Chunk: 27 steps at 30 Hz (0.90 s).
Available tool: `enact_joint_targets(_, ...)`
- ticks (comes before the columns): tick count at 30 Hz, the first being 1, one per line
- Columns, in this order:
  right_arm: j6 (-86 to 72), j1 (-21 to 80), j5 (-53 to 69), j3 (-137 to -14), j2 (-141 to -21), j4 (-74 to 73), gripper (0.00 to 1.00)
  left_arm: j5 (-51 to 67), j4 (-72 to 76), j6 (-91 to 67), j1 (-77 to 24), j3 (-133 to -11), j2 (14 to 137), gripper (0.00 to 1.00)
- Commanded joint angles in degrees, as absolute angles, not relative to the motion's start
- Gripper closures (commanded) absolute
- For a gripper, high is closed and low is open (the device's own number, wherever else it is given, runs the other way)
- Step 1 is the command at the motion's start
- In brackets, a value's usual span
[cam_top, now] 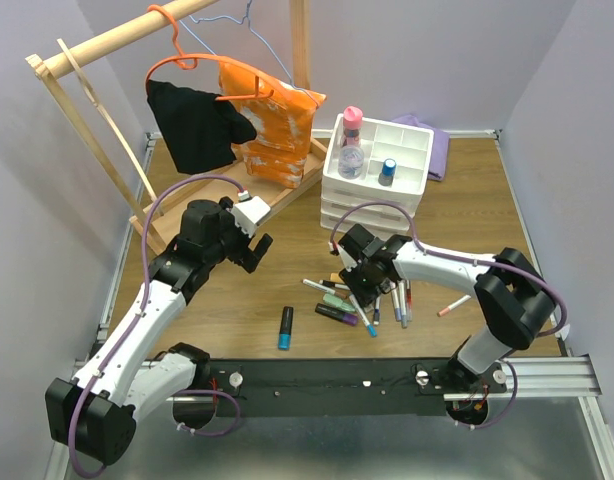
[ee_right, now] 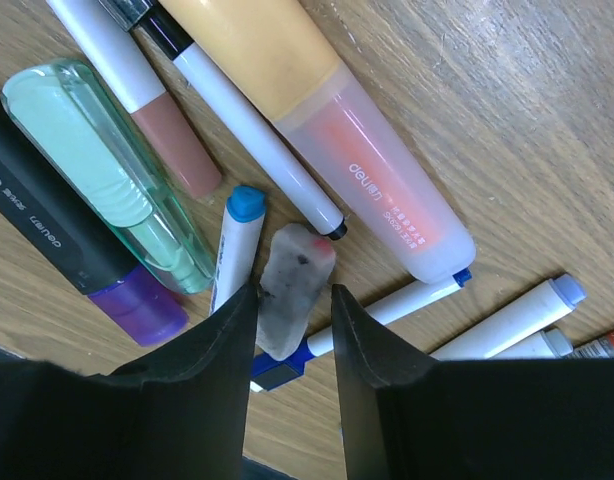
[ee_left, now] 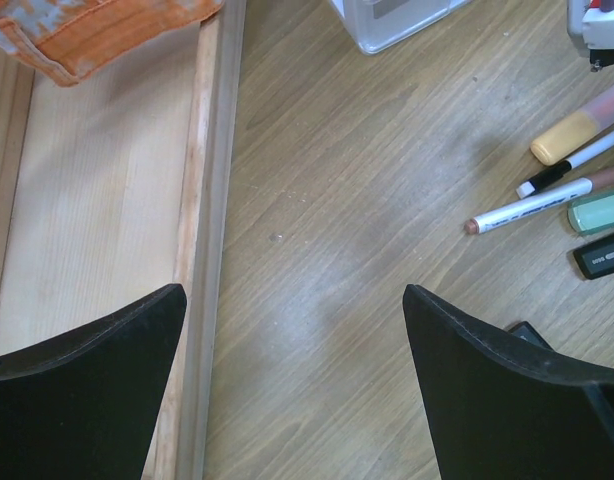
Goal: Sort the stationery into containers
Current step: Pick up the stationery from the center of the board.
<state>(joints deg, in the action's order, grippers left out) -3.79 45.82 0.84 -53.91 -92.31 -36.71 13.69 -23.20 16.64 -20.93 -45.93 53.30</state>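
Observation:
A pile of stationery lies on the wooden table in front of the white drawer organiser, whose top tray holds a pink-capped bottle and a blue-capped one. My right gripper is down in the pile with its jaws either side of a grubby white eraser. The left finger touches the eraser and a sliver of gap shows at the right one. Around it lie an orange highlighter, a green one and white pens. My left gripper hangs wide open over bare wood.
A lone blue highlighter lies near the front edge and a red-tipped pen to the right. The wooden clothes rack with an orange bag and a black cloth stands at the back left, its base beside my left gripper.

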Motion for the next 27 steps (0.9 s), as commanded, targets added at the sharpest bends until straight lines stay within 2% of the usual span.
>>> enact_joint_targets(1,-4.57,46.32,1.76,-53.61,-93.52,-36.12,0.60,13.45,-21.80,15.73,-20.39,-45.09,53.26,0.01)
enact_joint_targets(5,-4.39,46.32,2.20,-53.44,-93.08,-36.12,0.76,13.97,-21.01,15.12,-20.39,-45.09,53.61,0.02)
enact_joint_targets(6,-4.22,46.32,1.94,-53.61,-92.55,-36.12,0.93,14.06,-21.01,14.94,-20.30,-45.35,53.70,0.02)
enact_joint_targets(7,-4.13,46.32,1.06,-53.61,-91.94,-36.30,0.99,14.24,-21.09,15.03,-20.30,-45.53,53.70,0.02)
enact_joint_targets(14,-0.53,46.32,-2.98,-57.03,-83.86,-40.42,0.99,14.59,-22.50,16.26,-20.13,-47.28,53.79,0.02)
enact_joint_targets(19,6.13,46.23,-0.63,-61.16,-78.67,-42.80,1.00,16.17,-23.55,17.05,-20.13,-49.74,54.32,0.02)
enact_joint_targets(27,12.49,42.91,4.91,-79.24,-75.59,-42.64,0.99,16.70,-22.94,16.79,-20.13,-52.99,56.51,0.02)
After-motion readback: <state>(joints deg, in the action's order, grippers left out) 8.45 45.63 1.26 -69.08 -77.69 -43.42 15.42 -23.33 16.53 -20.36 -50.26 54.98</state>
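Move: The eraser already lies between the right hand's parted fingertips, about 1 cm below the hand point and otherwise straight under it. At much the same height, the orange-pink highlighter's middle is some 4 cm ahead and 3 cm left, the green highlighter level with it about 6 cm left, and the purple-capped marker 3 cm back and 7 cm left. From the left hand the eraser is roughly 6 cm back, 22 cm right and 18 cm down. The right fingers close from about half open and pinch the eraser by its two sides while the hand stays in place. Then the hand lifts it off the board, gathering speed, some 15 cm up and slightly forward, the fingers tipping forward and left by around 25 degrees. Late on, the empty, wide-open left hand rises a few centimetres. ##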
